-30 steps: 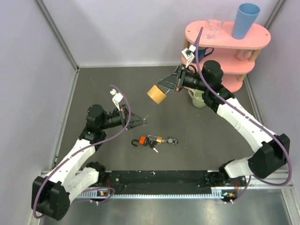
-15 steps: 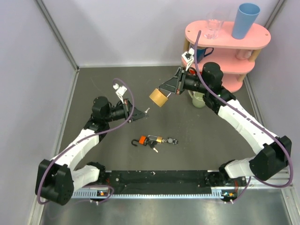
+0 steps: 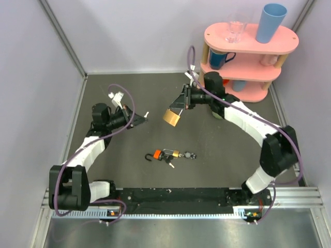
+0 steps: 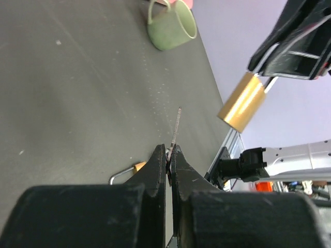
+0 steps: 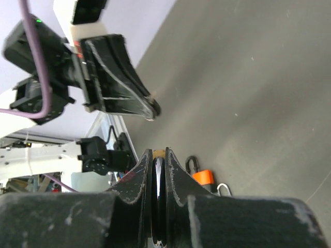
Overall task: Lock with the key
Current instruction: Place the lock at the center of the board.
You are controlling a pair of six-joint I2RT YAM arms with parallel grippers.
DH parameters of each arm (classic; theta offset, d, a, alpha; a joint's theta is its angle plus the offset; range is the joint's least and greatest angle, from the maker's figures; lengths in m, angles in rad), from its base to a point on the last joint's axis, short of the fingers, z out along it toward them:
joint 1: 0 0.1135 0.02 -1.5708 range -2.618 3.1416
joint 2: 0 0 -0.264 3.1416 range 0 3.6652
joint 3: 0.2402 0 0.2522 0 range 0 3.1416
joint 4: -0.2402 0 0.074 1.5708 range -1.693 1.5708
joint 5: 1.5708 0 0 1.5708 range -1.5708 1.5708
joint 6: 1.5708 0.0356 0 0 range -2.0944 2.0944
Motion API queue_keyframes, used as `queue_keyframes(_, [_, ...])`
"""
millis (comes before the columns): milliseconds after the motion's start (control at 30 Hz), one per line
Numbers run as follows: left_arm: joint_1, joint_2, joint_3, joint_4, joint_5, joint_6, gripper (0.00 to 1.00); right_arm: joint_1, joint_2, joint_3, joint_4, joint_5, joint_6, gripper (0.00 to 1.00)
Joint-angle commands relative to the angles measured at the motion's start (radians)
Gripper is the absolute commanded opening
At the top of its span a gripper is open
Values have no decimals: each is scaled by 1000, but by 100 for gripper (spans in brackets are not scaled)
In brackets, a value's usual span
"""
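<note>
My left gripper (image 3: 141,118) is shut on the key (image 4: 177,126), a thin silver blade sticking out past the fingertips (image 4: 160,155). It hovers left of centre, pointing right. My right gripper (image 3: 179,105) is shut on the silver shackle of a large brass padlock (image 3: 171,118), which hangs in the air a short way right of the key's tip. In the left wrist view the brass padlock (image 4: 241,102) hangs ahead and to the right of the key. In the right wrist view my right gripper (image 5: 159,155) has the shackle clamped edge-on between its fingers.
An orange-and-black padlock (image 3: 158,154), a tiny brass padlock (image 3: 176,154) and a ring (image 3: 189,154) lie on the grey table near the front. A green mug (image 4: 173,26) stands behind the right arm. A pink shelf (image 3: 251,39) with cups fills the back right corner.
My left gripper has drawn back to the left and farther from the front edge with the key. The right gripper has brought the brass padlock slightly nearer and to the left.
</note>
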Motion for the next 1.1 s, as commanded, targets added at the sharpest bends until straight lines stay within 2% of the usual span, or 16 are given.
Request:
queue_keyframes(0, [70,-1,-62,34,53,-4,0,27,86,137,9,-44,-23,0])
queue_keyframes(33, [122,1,-73,32,53,-1,0,43,127,149,-1,-43,-26,0])
queue_keyframes(133, [176,-3,-114,29,59,4,0,79,198,210,-40,-31,-49,0])
queue_keyframes(333, [236,19,-182,4,59,30,0,138,402,347,-98,-14,-83,0])
queue_keyframes(633, [254,31,-281,56,-3,22,0,230,685,540,-147,-35,-104,0])
queue_keyframes(1067, [256,91,-310,112,-38,29,0,279,848,666,-253,-38,-202,1])
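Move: Below and to the left of the right hand, which holds the gold lock by its shackle, lies the bare spot it is taken to: about 15 cm left, 1 cm back and 26 cm down. The orange padlock lies on the board some 9 cm nearer the bases and 4 cm right of that spot. The left hand's key is about 13 cm left of the right hand and 6 cm lower; from the left hand the spot lies 19 cm below, 2 cm left. Swinging down and left, the right hand lowers the lock about 21 cm and carries it some 15 cm across towards the bare board beyond the orange padlock, its fingers tipping further down and turning counter-clockwise, then levels off and nearly stops. The left hand, still pinching the key, sinks about 12 cm and draws 7 cm left, keeping beside the lock. Both grippers stay shut on what they hold. ##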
